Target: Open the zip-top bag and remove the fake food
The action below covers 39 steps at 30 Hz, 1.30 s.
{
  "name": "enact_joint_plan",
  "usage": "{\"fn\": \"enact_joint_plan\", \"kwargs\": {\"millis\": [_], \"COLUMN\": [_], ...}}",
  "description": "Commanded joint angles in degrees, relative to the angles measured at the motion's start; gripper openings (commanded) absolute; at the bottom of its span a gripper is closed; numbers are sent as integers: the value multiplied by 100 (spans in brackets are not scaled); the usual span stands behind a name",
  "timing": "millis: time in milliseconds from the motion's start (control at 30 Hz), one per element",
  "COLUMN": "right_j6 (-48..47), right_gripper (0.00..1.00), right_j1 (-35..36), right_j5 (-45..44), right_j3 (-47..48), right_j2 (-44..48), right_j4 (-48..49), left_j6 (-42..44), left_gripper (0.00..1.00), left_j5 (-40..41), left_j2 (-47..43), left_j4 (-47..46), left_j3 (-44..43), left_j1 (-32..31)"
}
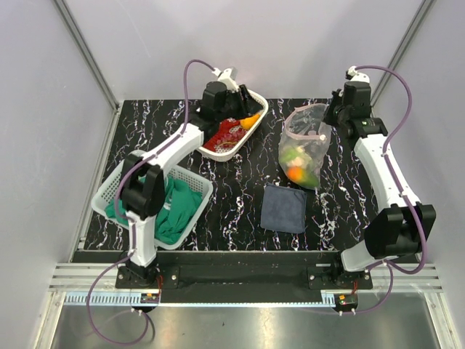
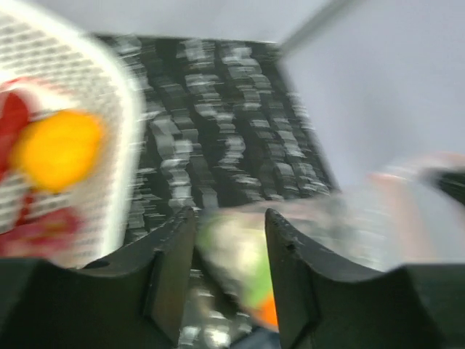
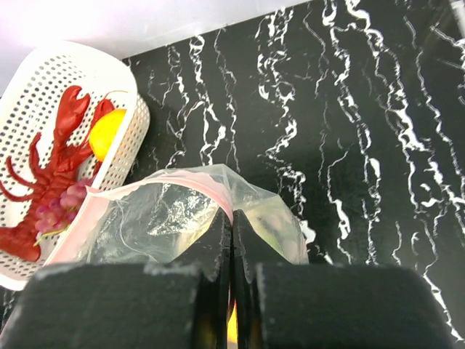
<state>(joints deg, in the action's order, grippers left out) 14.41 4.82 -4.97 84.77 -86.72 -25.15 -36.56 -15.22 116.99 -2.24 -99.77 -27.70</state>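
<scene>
The clear zip-top bag [image 1: 304, 142] stands open at the back right of the table, with green, yellow and orange fake food [image 1: 298, 164] inside. My right gripper [image 3: 232, 215] is shut on the bag's [image 3: 160, 218] pink zip strip and holds that edge up. A red lobster [image 3: 51, 174] and an orange fruit [image 3: 106, 134] lie in a white perforated basket [image 1: 252, 133] at the back centre. My left gripper [image 2: 229, 218] hovers open over the basket's right end with nothing between its fingers. Its blurred view faces the bag [image 2: 378, 211].
A folded dark blue-grey cloth [image 1: 283, 207] lies on the marble table in front of the bag. A second white basket [image 1: 109, 193] holding a green cloth [image 1: 176, 207] stands at the front left, under the left arm. Grey walls enclose the table.
</scene>
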Motion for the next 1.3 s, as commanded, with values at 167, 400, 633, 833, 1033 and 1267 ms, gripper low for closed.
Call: {"fn": "enact_joint_plan", "kwargs": {"millis": [167,400,633,833,1033,1267], "right_j6": [298,395,510,439,334,466], "right_gripper": [0,0,0,0,0,0], "right_j1": [10,45,107,274,397,397], "right_j5": [480,682,849,928,928,946], "right_j3": [-207,-356,-444,-637,-874,-796], "right_j2": [559,744,937,1078,1148,1192], "right_j4": [168,185,238,335,484,528], "left_j6": [789,1186,1353,1055,492,281], "left_gripper": [21,10,6,2,5,5], "left_j5": [229,713,1311,1338,1382,1303], "left_j2": [-889,-335,394,869,861,1010], "left_j4": [91,979,1656,1832,1815,1666], "left_j3": [-471,-1159,-2204,-2794,-2934,-2550], "left_j1": [-1692,-2195,-2257,-2257,-2231,-2231]}}
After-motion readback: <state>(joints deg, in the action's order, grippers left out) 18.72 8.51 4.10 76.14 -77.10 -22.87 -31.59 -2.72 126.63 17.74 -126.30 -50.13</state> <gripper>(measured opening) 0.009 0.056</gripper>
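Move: The bag's open mouth lies about 16 cm to the left hand's right, some 8 cm back and roughly at its height; the fake food left inside is about 13 cm right, 10 cm back and 13 cm below. The orange in the white basket is some 7 cm ahead, 3 cm left and 14 cm below. From the right hand, pinching the rim, the mouth's middle is about 7 cm left, 4 cm back and 3 cm lower, the food some 10 cm left, 5 cm back and 18 cm down. The left hand leaves the basket for the bag's mouth, swinging about 16 cm back and 15 cm right while arching up some 11 cm and turning clockwise, then easing forward and sinking about 8 cm as its fingers go from half open to nearly shut and their tips come right beside the right fingertips. The right hand keeps its pinch on the rim and carries the bag about 5 cm left and 5 cm back to meet it, turning some 10 degrees counter-clockwise. ##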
